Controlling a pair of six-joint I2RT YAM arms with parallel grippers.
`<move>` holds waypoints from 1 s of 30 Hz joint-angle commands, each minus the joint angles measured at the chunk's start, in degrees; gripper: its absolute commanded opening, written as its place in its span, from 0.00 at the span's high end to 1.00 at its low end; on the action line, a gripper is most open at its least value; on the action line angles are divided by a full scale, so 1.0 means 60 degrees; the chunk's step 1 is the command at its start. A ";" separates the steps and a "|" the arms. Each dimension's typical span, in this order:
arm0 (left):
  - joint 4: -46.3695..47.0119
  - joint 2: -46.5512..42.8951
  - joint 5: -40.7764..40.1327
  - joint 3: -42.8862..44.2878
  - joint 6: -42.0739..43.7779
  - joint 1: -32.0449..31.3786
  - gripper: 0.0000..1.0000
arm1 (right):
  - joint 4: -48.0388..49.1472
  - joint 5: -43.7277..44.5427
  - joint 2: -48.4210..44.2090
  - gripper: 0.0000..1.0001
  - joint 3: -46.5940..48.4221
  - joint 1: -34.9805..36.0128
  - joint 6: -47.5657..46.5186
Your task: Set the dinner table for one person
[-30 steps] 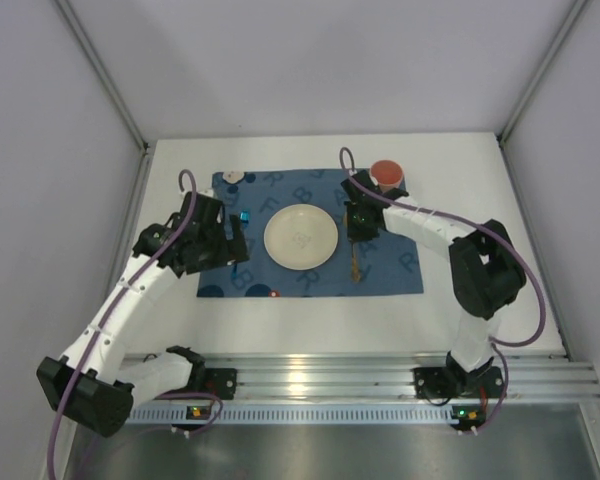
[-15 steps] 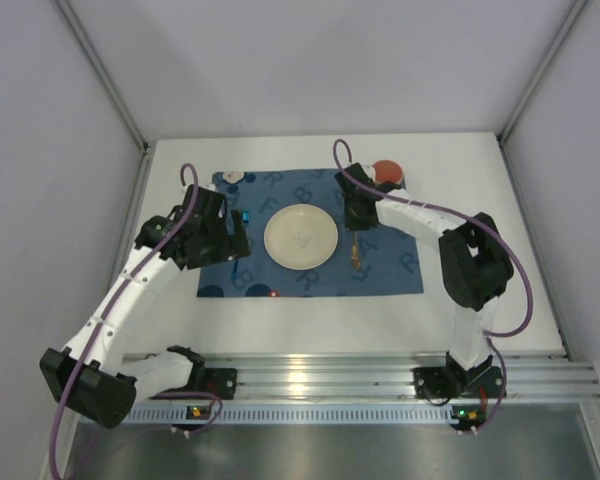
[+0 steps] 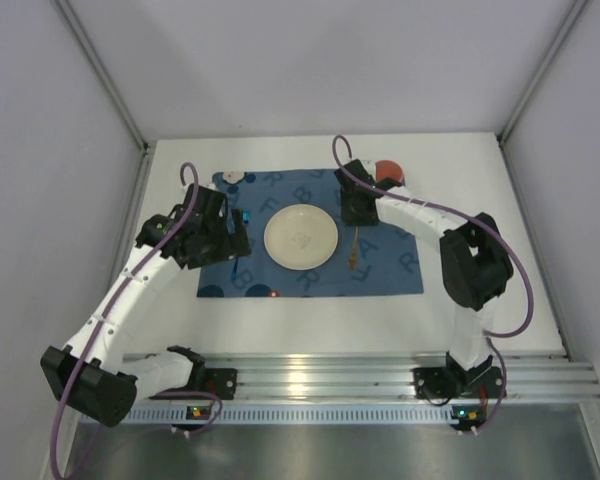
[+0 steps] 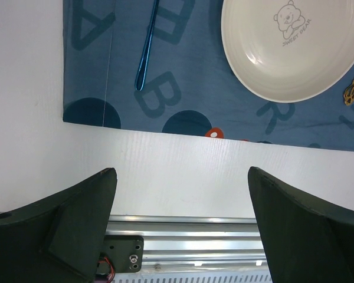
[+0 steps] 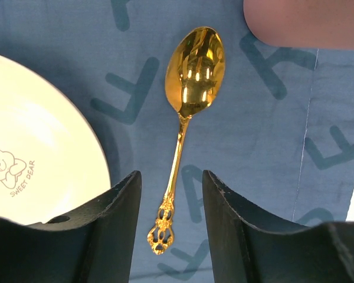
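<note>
The white dinner table (image 3: 480,300) carries a dark blue lettered placemat (image 3: 385,270). A white plate (image 3: 300,237) with a bear print sits on the middle of the mat. A gold spoon (image 5: 189,112) lies flat on the mat just right of the plate (image 5: 35,147), bowl toward the far side. My right gripper (image 5: 171,174) is open and empty above the spoon's handle, with a finger on either side of it in view. My left gripper (image 4: 180,171) is open and empty over the mat's near left part. A blue utensil (image 4: 147,47) lies left of the plate (image 4: 289,53).
A red cup (image 3: 387,172) stands at the mat's far right corner, close behind my right gripper (image 3: 358,205). The silver rail (image 3: 360,375) runs along the table's near edge. Grey walls close in the left, right and far sides.
My right gripper has drawn back toward the far side, so more of the gold spoon shows on the mat. The left arm has barely moved.
</note>
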 commanded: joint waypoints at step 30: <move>0.6940 -0.1189 -0.2588 -0.1669 0.1909 -0.0344 0.01 | -0.0401 -0.0524 -1.2249 0.00 -0.5538 0.1763 -0.0022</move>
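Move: The golden spoon already lies released on the mat, its middle about 1 cm ahead of the right hand, 1 cm to its right and some 4 cm below. From that hand the plate is about 11 cm left and 1 cm ahead, and the pink cup 10 cm ahead and 7 cm right, near hand height. From the left hand, the spoon lies about 12 cm ahead, 20 cm right and 15 cm down. The spoon is left lying as the half-open right hand rises away from it, some 20 cm up and 20 cm back, swinging first left, then right, towards the mat's near right corner. Its fingers open fully while the wrist tips them up forward, rolls left side up and turns counter-clockwise. Late on, the open left hand eases forward over the mat and slightly up, fingers tipping forward. ##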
